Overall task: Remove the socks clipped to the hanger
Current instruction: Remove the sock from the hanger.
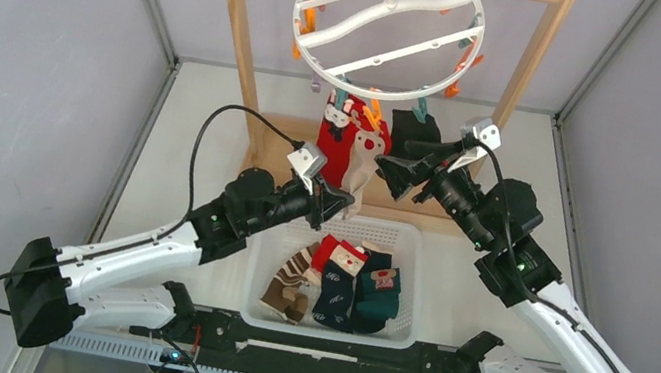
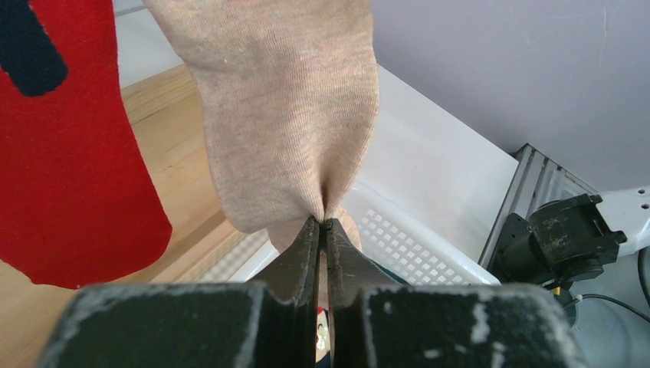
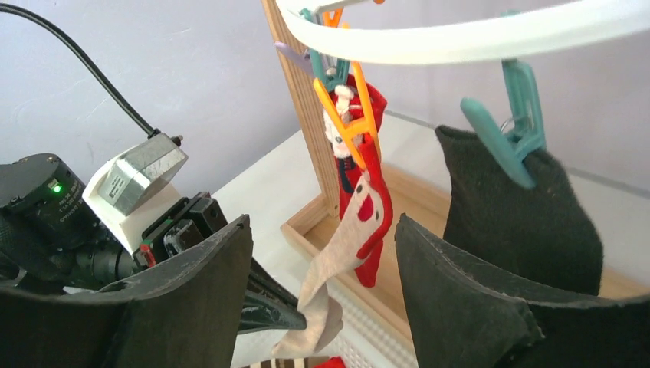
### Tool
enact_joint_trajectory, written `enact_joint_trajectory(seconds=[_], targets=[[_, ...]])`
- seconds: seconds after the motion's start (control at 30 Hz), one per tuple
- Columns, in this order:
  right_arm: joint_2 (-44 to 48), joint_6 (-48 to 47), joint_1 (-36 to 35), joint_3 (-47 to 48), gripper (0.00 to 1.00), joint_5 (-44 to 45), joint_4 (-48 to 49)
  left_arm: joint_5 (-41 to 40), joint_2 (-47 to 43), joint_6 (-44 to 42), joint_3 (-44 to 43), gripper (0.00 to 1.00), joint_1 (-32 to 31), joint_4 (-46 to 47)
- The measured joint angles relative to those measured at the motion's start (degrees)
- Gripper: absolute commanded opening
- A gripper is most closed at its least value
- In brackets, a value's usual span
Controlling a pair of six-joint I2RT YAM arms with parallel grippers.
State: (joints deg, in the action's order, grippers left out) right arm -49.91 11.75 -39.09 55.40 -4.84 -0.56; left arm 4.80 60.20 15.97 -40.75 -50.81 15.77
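Note:
The white ring hanger (image 1: 388,29) hangs from the wooden rack, with socks clipped to its near rim. A red sock (image 1: 339,137), a beige-and-red sock (image 1: 364,164) and a black sock (image 1: 414,128) dangle there. My left gripper (image 2: 323,222) is shut on the beige sock's (image 2: 291,115) lower end, just above the basket. An orange clip (image 3: 349,115) holds that sock's (image 3: 337,253) top beside the red one. My right gripper (image 3: 322,222) stands open to the right, its jaws wide apart with nothing between them. The black sock (image 3: 521,215) hangs from a teal clip (image 3: 513,115) beside the right finger.
A white perforated basket (image 1: 415,262) lies between the arms and holds several removed socks. The wooden rack's upright (image 1: 236,29) and base tray (image 3: 306,226) stand just behind the hanging socks. Grey walls enclose the table on both sides.

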Motion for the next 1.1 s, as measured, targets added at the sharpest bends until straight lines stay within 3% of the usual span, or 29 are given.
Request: enact_joint_trajectory(seconds=[0.37, 1.1], targets=[[-6.5, -4.9, 0.8, 2.0, 0.73, -1.8, 5.5, 0.4, -1.0, 0.0, 0.0, 0.08, 0.2, -0.1], [-13.9, -6.0, 1.6, 6.1, 0.73, -1.2, 10.7, 1.6, -3.7, 0.0, 0.0, 0.08, 1.7, -1.7]])
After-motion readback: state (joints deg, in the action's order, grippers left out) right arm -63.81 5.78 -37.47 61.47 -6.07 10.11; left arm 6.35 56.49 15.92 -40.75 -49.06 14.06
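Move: The reindeer sock's orange clip hangs about 9 cm ahead of the right hand, 5 cm to its left and 4 cm above. The red sock is some 4 cm left of that clip, 2 cm farther out, its middle 7 cm lower; the black sock lies about 12 cm ahead of the right hand and 4 cm to its right, level with it. From the left hand, already pinching the reindeer sock's toe end, the clip is about 12 cm ahead, 1 cm right and 15 cm up. The orange clip holding the reindeer sock's cuff is what the right hand closes in on: it goes about 6 cm forward and 3 cm left, ending slightly higher, tipping up a little with the fingers staying wide open, aimed to either side of the clip. The left hand keeps its pinch on the toe end and eases up and left by some 2 cm. ##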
